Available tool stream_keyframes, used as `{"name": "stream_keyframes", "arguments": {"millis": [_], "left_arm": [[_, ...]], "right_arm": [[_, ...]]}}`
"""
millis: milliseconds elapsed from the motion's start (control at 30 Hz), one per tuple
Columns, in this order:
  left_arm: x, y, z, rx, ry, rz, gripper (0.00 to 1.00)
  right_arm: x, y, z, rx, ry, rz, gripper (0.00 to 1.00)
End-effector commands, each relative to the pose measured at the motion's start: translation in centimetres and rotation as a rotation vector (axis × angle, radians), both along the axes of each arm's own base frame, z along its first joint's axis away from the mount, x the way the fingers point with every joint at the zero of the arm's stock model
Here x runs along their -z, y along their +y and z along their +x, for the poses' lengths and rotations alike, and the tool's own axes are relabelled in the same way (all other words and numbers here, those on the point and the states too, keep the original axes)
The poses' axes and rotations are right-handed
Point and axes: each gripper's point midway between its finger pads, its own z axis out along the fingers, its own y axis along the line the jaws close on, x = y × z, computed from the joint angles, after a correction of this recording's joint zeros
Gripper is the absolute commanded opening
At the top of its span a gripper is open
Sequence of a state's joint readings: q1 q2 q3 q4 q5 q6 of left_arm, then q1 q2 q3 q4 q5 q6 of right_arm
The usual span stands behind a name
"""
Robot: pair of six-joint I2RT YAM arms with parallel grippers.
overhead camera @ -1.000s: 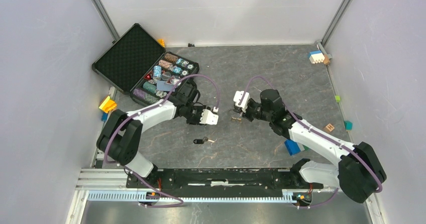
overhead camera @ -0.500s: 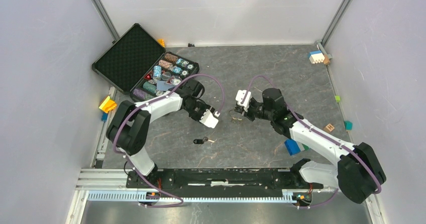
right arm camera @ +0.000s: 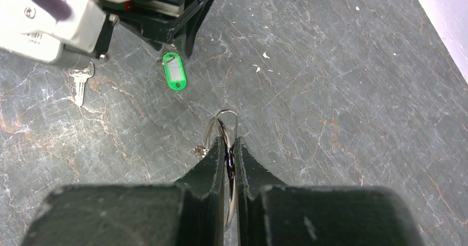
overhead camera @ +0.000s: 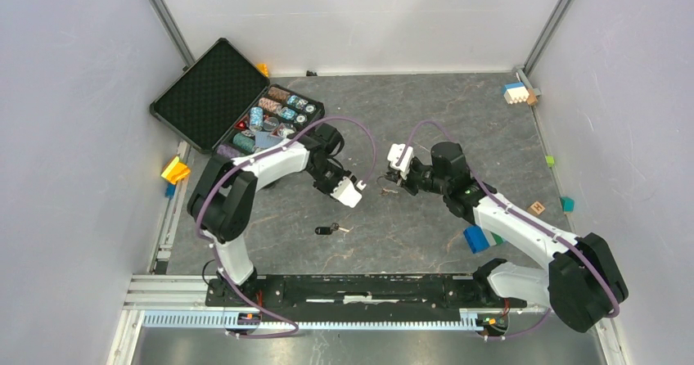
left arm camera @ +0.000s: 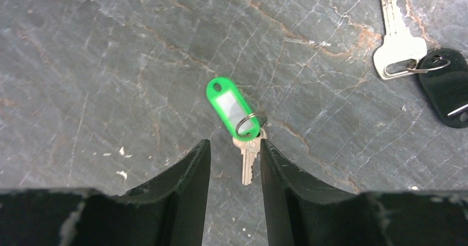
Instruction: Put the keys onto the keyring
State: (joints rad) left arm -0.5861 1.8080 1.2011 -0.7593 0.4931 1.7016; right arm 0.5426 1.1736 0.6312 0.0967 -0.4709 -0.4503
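Note:
The green-headed key [left arm camera: 233, 107] lies flat on the grey table, its metal blade [left arm camera: 248, 160] between my left fingertips. My left gripper [left arm camera: 234, 146] is open and empty just above it; it shows in the top view [overhead camera: 353, 191] too. The black-headed key [left arm camera: 444, 86] lies to the right of it, and in the top view [overhead camera: 326, 231] nearer the arm bases. My right gripper [right arm camera: 230, 146] is shut on the thin silver keyring [right arm camera: 221, 126] and holds it upright a little above the table, close to the right of the green key [right arm camera: 175, 76].
An open black case [overhead camera: 205, 95] with poker chips [overhead camera: 266, 119] stands at the back left. A blue block [overhead camera: 476, 239] lies by the right arm. Small coloured blocks sit along the left [overhead camera: 175, 169] and right [overhead camera: 515, 92] edges.
My left gripper has swung right, toward the right gripper, and now sits over the green key. The right gripper has shifted slightly right, still holding the keyring.

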Motion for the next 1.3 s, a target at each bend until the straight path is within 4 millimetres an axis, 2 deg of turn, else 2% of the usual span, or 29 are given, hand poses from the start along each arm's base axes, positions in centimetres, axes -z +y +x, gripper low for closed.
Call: {"name": "stream_keyframes", "arguments": {"millis": [0, 233, 567, 1000, 1167, 1267], "left_arm": [[0.1, -0.5, -0.2, 0.085, -0.007, 0.042, 0.45], [0.7, -0.8, 0.0, 0.111, 0.002, 0.087, 0.44], [1.6, -0.3, -0.2, 0.111, 0.006, 0.129, 0.30], [-0.8, -0.2, -0.4, 0.027, -0.002, 0.096, 0.09], [-1.7, 0.0, -0.7, -0.021, 0.009, 0.079, 0.02], [-2.3, 0.1, -1.1, -0.053, 0.028, 0.053, 0.02]], "right_arm": [[-1.2, 0.1, 0.5, -0.003, -0.037, 0.029, 0.00], [-1.0, 0.0, 0.5, -0.002, -0.028, 0.029, 0.00], [-0.9, -0.1, 0.5, -0.002, -0.024, 0.027, 0.00], [-0.7, -0.1, 0.6, 0.002, -0.018, 0.026, 0.00], [-0.8, -0.1, 0.6, 0.002, -0.020, 0.029, 0.00], [-0.8, 0.0, 0.6, -0.001, -0.018, 0.029, 0.00]]}}
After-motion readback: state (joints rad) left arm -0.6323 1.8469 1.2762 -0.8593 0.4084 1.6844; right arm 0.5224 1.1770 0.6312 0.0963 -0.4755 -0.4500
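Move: The small key of the green tag lies flat almost under the left fingertips, about 2 cm below and 1 cm back. Its green tag is some 3 cm to the hand's right and 2 cm back, and the black-fob key about 10 cm straight back. The keyring, held by the right hand, hangs roughly 11 cm to the right, 1 cm ahead and 9 cm higher. From the right hand the small key is about 11 cm left, 2 cm back and 13 cm below. The small key on the green tag is taken up by the left hand, which sinks about 2 cm over it with a slight tilt of some 5 degrees. Its half-open fingers then close almost fully, pinching the key end of the set, and the hand rises straight up about 1.5 cm with that grip kept. ##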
